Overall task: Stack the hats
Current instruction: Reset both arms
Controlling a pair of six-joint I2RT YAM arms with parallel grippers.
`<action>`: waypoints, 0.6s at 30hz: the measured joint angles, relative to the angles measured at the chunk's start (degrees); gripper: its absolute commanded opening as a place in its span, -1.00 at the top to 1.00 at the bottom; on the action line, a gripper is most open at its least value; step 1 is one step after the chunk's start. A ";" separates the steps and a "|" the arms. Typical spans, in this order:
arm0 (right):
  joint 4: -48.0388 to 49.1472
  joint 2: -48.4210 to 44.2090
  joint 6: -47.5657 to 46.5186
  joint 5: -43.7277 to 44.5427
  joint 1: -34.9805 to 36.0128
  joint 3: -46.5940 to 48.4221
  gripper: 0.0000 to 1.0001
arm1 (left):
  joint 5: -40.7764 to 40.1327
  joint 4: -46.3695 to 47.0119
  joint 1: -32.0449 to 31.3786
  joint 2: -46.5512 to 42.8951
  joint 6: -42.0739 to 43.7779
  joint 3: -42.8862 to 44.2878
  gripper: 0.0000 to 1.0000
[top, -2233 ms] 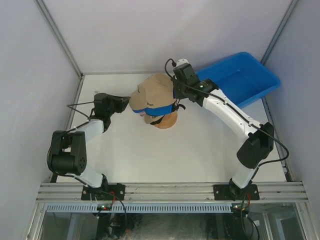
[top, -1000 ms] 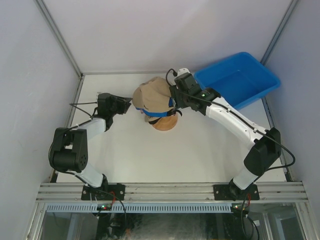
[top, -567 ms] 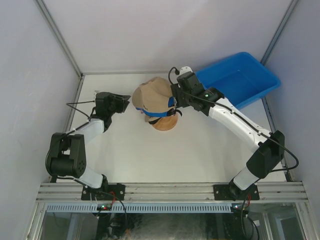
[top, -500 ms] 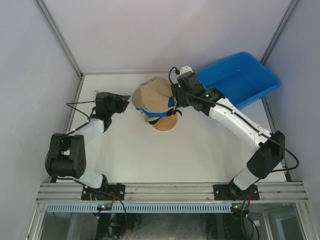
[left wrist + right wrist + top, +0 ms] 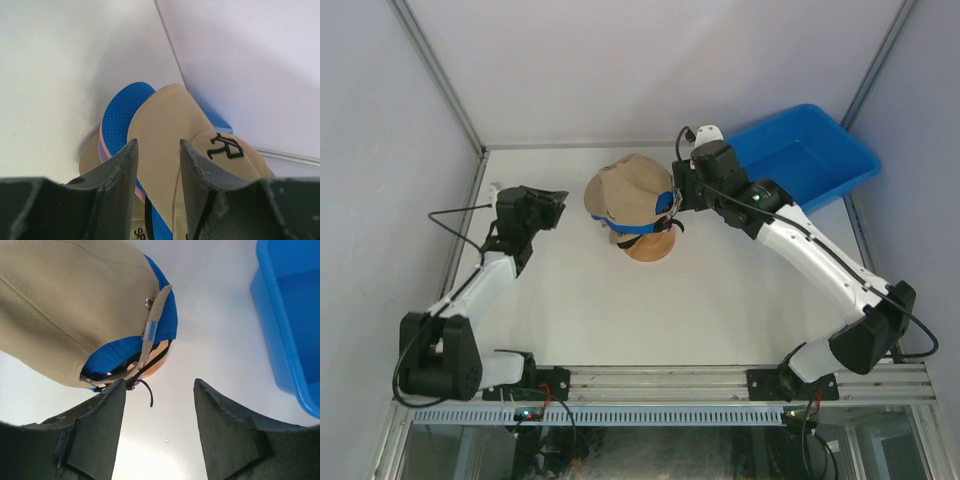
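Note:
The hats sit stacked on a wooden stand (image 5: 651,248) at mid-table. A tan hat (image 5: 623,188) with a black logo (image 5: 223,146) is on top, over a blue hat (image 5: 642,226); a pink edge (image 5: 101,143) shows below. My left gripper (image 5: 560,198) is open, a short way left of the brims, and the tan brim (image 5: 162,125) shows beyond its fingers. My right gripper (image 5: 680,195) is open just right of the stack, next to the tan hat's back strap (image 5: 152,320), with nothing between its fingers. Lower hats are mostly hidden.
A blue plastic bin (image 5: 800,155) stands at the back right, close beside the right arm, and fills the right edge of the right wrist view (image 5: 290,315). Grey walls enclose the table on the left, back and right.
The tan hat has come down from a raised tilt onto the stack. Both grippers have let go and drawn back, the left one leftward, the right one rightward and up.

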 measured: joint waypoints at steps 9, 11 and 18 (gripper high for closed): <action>5.40 -12.07 1.01 2.32 -5.73 -8.13 -0.55 | -10.34 -13.20 -0.98 -20.90 7.61 -1.01 0.18; 6.16 -13.46 2.49 5.20 -8.20 -9.20 -0.72 | -14.16 -17.00 -2.16 -26.14 9.94 -1.01 0.19; 4.66 -13.31 8.24 19.26 -10.01 -10.19 -0.95 | -28.13 -30.18 -9.35 -38.47 15.37 -1.01 0.20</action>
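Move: The finished stack of hats stands between my hands: about 8 cm to my right hand's left, level with it front to back, its middle some 12 cm below. The blue bin's middle is roughly 22 cm right of that hand and 5 cm farther out; the wooden stand's foot shows about 10 cm back and 5 cm left. From my left hand, the stack is about 12 cm to the right, level front to back, slightly lower. I clear both hands away from the stacked hats at once. My right hand swings some 13 cm to the right towards the blue bin, rising about 4 cm, turning some 30 degrees clockwise and opening its fingers nearly fully; my left hand draws back about 13 cm while rising and easing left, rolling its left side up, with its fingers still part open. ##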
